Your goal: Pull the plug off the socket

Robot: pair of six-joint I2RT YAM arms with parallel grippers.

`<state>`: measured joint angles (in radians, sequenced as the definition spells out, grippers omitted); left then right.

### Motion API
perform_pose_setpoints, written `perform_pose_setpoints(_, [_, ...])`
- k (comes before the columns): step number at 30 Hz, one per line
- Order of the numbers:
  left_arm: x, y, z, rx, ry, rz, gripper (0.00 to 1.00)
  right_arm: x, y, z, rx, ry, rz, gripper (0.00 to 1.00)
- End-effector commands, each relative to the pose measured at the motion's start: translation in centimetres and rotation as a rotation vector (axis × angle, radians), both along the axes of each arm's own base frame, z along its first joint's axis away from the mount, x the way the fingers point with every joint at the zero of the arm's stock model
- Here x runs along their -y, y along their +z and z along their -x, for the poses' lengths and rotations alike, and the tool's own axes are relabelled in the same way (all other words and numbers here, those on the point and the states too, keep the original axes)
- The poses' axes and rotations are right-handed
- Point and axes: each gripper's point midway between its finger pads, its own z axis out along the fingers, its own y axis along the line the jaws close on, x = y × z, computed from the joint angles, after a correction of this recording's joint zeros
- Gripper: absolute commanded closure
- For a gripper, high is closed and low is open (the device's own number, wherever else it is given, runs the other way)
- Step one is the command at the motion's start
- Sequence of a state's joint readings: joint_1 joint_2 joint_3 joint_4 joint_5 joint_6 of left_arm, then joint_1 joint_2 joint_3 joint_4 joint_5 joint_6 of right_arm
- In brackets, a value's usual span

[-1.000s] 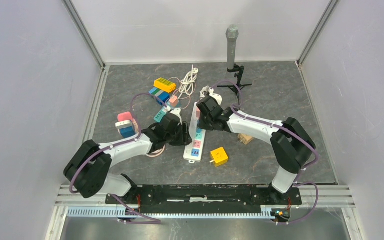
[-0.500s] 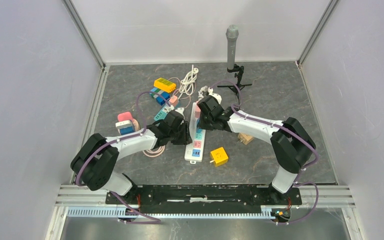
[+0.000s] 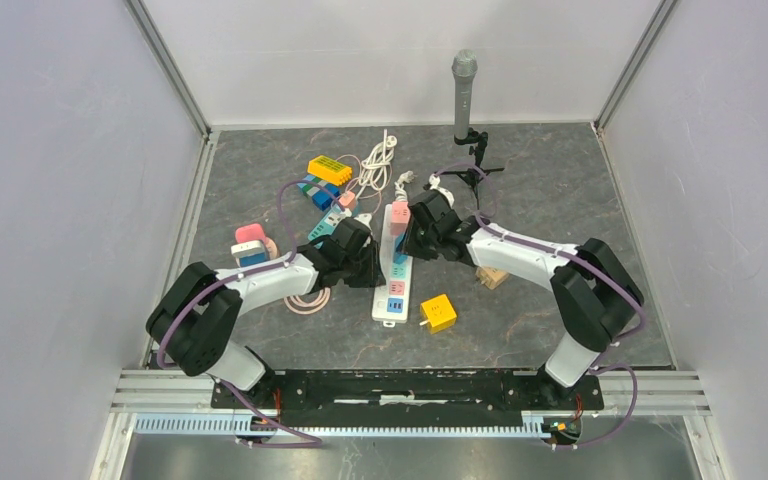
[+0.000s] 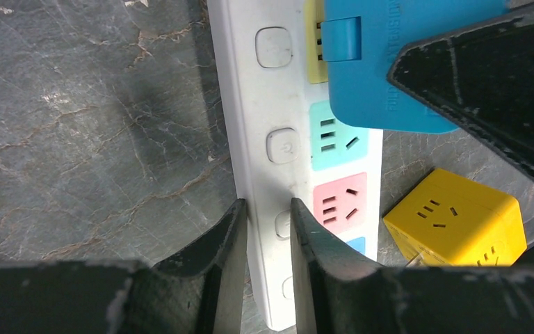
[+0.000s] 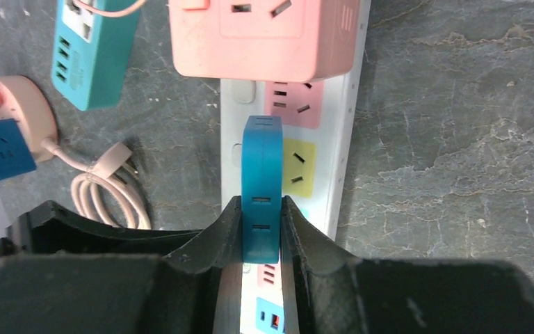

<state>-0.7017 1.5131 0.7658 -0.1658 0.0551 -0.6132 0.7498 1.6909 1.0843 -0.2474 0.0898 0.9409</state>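
The socket is a white power strip [image 3: 390, 292] with coloured outlets, lying lengthwise mid-table. A blue plug [image 5: 262, 163] is just above the strip, out of its yellow outlet, and my right gripper [image 5: 261, 217] is shut on the plug's two flat sides. The plug [image 4: 382, 62] also fills the top of the left wrist view, with a black finger of the right gripper over it. My left gripper [image 4: 265, 224] pinches the strip's [image 4: 278, 104] left edge near its front end. One finger is against the side wall and the other on the top face by the buttons.
A pink adapter [image 5: 264, 31] sits in the strip's far end. A yellow cube socket [image 3: 439, 312] lies right of the strip and a wooden block [image 3: 491, 276] beyond it. Teal, blue and orange strips and coiled cables [image 3: 375, 165] crowd the left back. A microphone stand [image 3: 463, 95] rises behind.
My left gripper slid right onto the strip's left edge and closed on it. The right gripper, on the blue plug, shifted slightly right and tightened.
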Motion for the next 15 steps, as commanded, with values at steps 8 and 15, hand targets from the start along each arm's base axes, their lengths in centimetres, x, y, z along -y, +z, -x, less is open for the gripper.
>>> perform_pose_setpoints(8, [-3.1,-3.5,1.4,-0.066,0.012,-0.167,0.71,-2.9,7.7,-0.4,0.105,0.021,-0.270,1.00])
perform_pose_setpoints(15, [-1.7,-0.2,0.1,0.019,-0.002,-0.084,0.68,1.7,9.3,-1.7,0.240,-0.052,-0.127,1.00])
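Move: The blue plug is already pinched in the right fingers; its yellow socket on the power strip lies straight below that hand, about 4 cm down. The pink cube plug stands some 7 cm ahead, slightly lower, and the loose yellow cube about 12 cm back and 7 cm right on the table. From the left hand, the blue plug is about 6 cm ahead, 3 cm right and 4 cm higher, and the strip's middle 3 cm ahead and 2 cm right, just below. The blue plug is drawn up and away from the yellow socket by the right hand, which keeps it pinched and rises about 6 cm, swaying some 2 cm left on the way before easing partly back. The wrist rolls roughly 10 degrees, its left side lifting. The left hand stays in place, fingers still astride the strip's left edge beside the near pink socket. ##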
